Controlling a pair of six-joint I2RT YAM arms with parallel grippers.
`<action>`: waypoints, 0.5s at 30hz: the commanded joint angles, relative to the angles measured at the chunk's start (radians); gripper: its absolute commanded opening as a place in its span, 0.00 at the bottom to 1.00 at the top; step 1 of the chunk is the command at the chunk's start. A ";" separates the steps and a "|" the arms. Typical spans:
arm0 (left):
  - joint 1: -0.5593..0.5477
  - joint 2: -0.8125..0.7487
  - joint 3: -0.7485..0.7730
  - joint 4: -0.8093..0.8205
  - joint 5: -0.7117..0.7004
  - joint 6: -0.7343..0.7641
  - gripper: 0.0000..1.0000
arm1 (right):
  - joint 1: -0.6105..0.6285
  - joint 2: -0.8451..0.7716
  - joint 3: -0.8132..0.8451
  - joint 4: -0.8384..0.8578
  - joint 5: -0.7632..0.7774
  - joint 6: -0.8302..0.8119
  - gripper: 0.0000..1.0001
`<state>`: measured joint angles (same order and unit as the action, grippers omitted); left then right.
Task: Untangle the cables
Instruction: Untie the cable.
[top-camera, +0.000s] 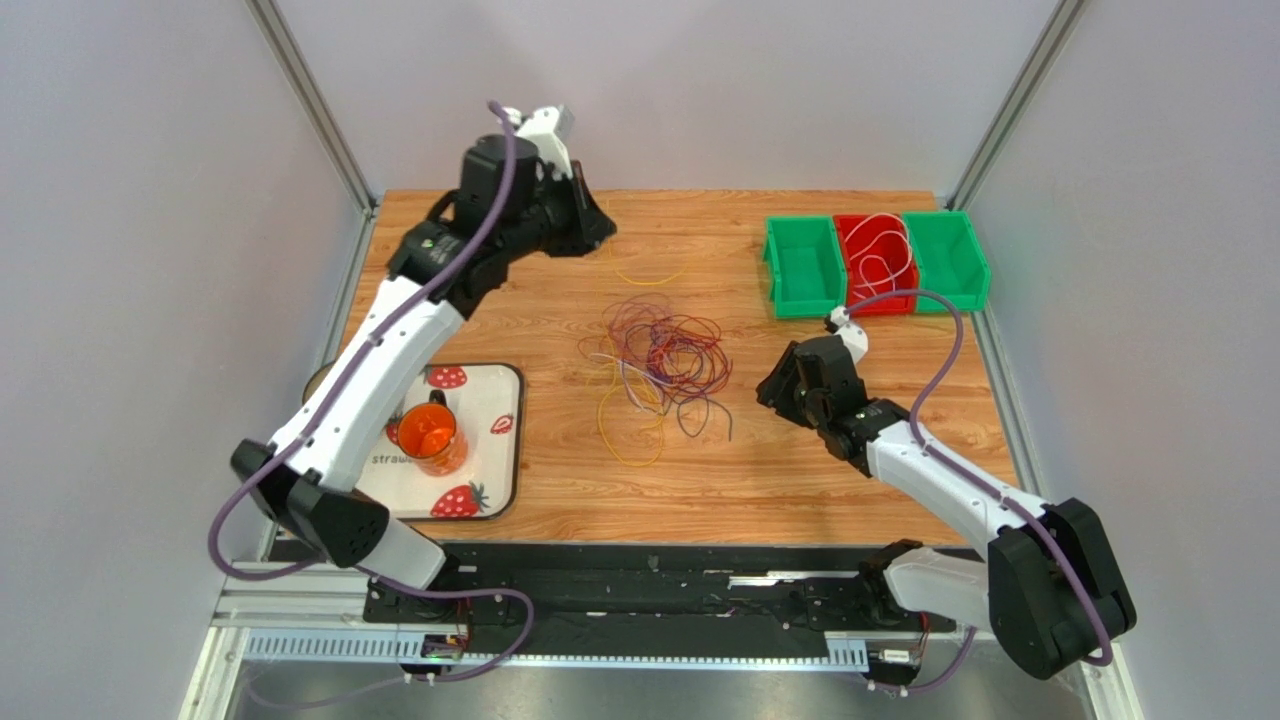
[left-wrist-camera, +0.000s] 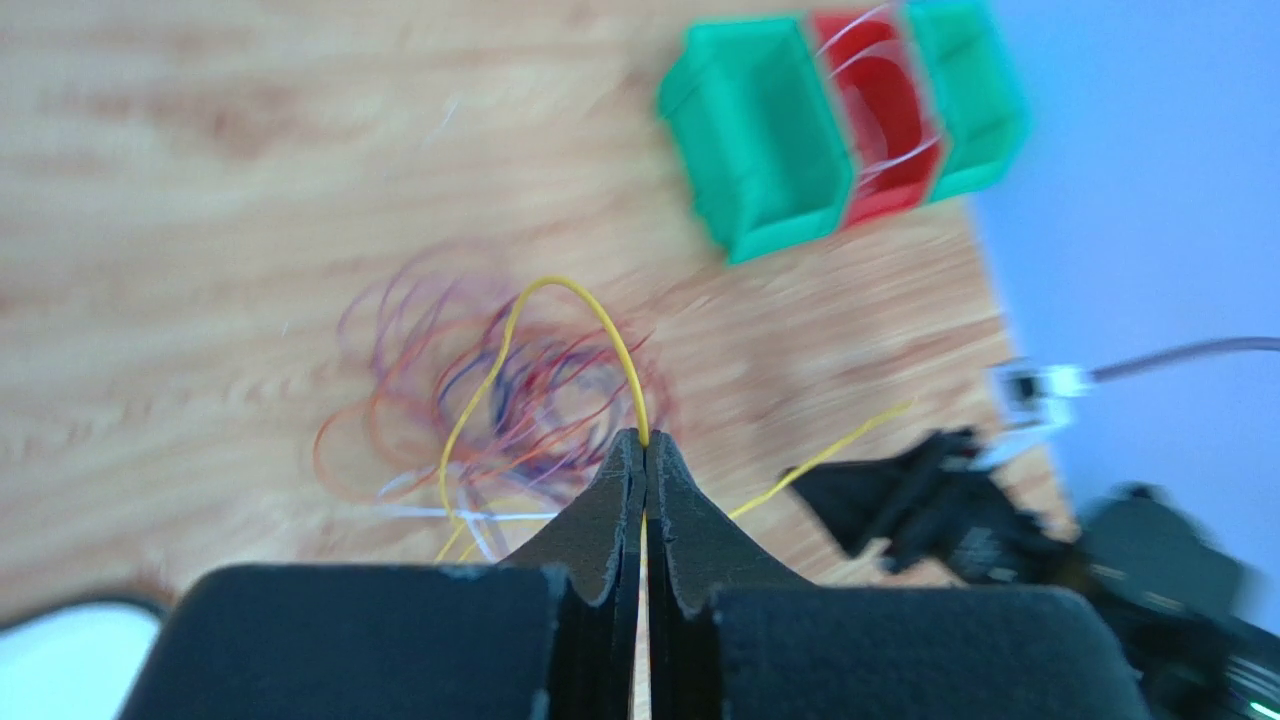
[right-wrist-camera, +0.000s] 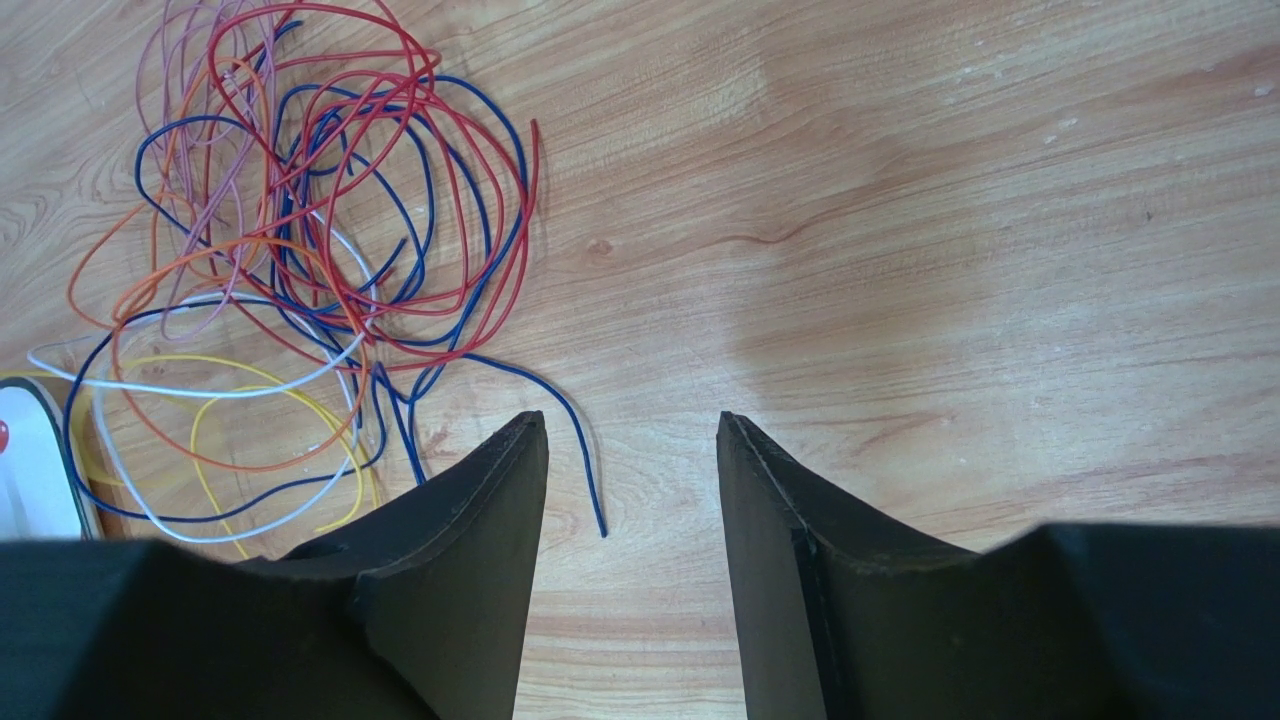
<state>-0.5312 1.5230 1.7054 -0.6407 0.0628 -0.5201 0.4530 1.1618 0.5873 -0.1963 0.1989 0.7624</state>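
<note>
The cables (top-camera: 669, 353) lie as a loose tangle of red, blue, purple, orange, white and yellow loops mid-table. My left gripper (left-wrist-camera: 645, 443) is shut on a yellow cable (left-wrist-camera: 564, 285), which arcs up from the tips and falls back toward the tangle (left-wrist-camera: 496, 390). In the top view that gripper (top-camera: 598, 230) sits over the back of the table, just left of centre, with a yellow strand (top-camera: 651, 279) beside it. My right gripper (right-wrist-camera: 628, 428) is open just right of the tangle (right-wrist-camera: 301, 195). A blue cable end (right-wrist-camera: 579, 450) lies on the wood between its fingers, untouched.
Three bins stand at the back right: green (top-camera: 801, 267), red (top-camera: 876, 285) with white cable loops inside, and green (top-camera: 947, 258). A strawberry-print tray (top-camera: 489, 450) with an orange cup (top-camera: 428, 435) sits at the left, under the left arm.
</note>
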 joint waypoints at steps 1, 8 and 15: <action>-0.016 -0.095 0.166 -0.037 0.171 0.057 0.00 | 0.001 -0.033 -0.014 0.051 0.010 -0.006 0.49; -0.039 -0.178 0.318 0.096 0.361 0.109 0.00 | 0.001 -0.047 -0.024 0.063 0.008 -0.006 0.50; -0.039 -0.256 0.029 0.249 0.561 0.080 0.00 | 0.001 -0.063 -0.032 0.064 0.010 -0.006 0.49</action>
<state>-0.5697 1.2793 1.9099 -0.4858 0.4625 -0.4313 0.4530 1.1355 0.5690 -0.1753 0.1989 0.7624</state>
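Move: My left hand already has the yellow cable pinched and hangs some 29 cm above the tabletop. The tangle it is being pulled from is centred below it, about 2 cm back and 6 cm to its right. The orange mug is about 15 cm back and 23 cm left of that hand, and the near green bin some 12 cm ahead and 26 cm right. From my right hand, the tangle lies about 5 cm ahead, 11 cm left and 3 cm down. I keep the yellow cable pinched in my shut left fingers and haul it quickly up and away from the tangle, rising some 21 cm while drawing back about 14 cm towards my base; the climb eases off at the end. As I go, my wrist tips the fingers up by about 30 degrees until they point nearly level, and swings them clockwise, to the right. ##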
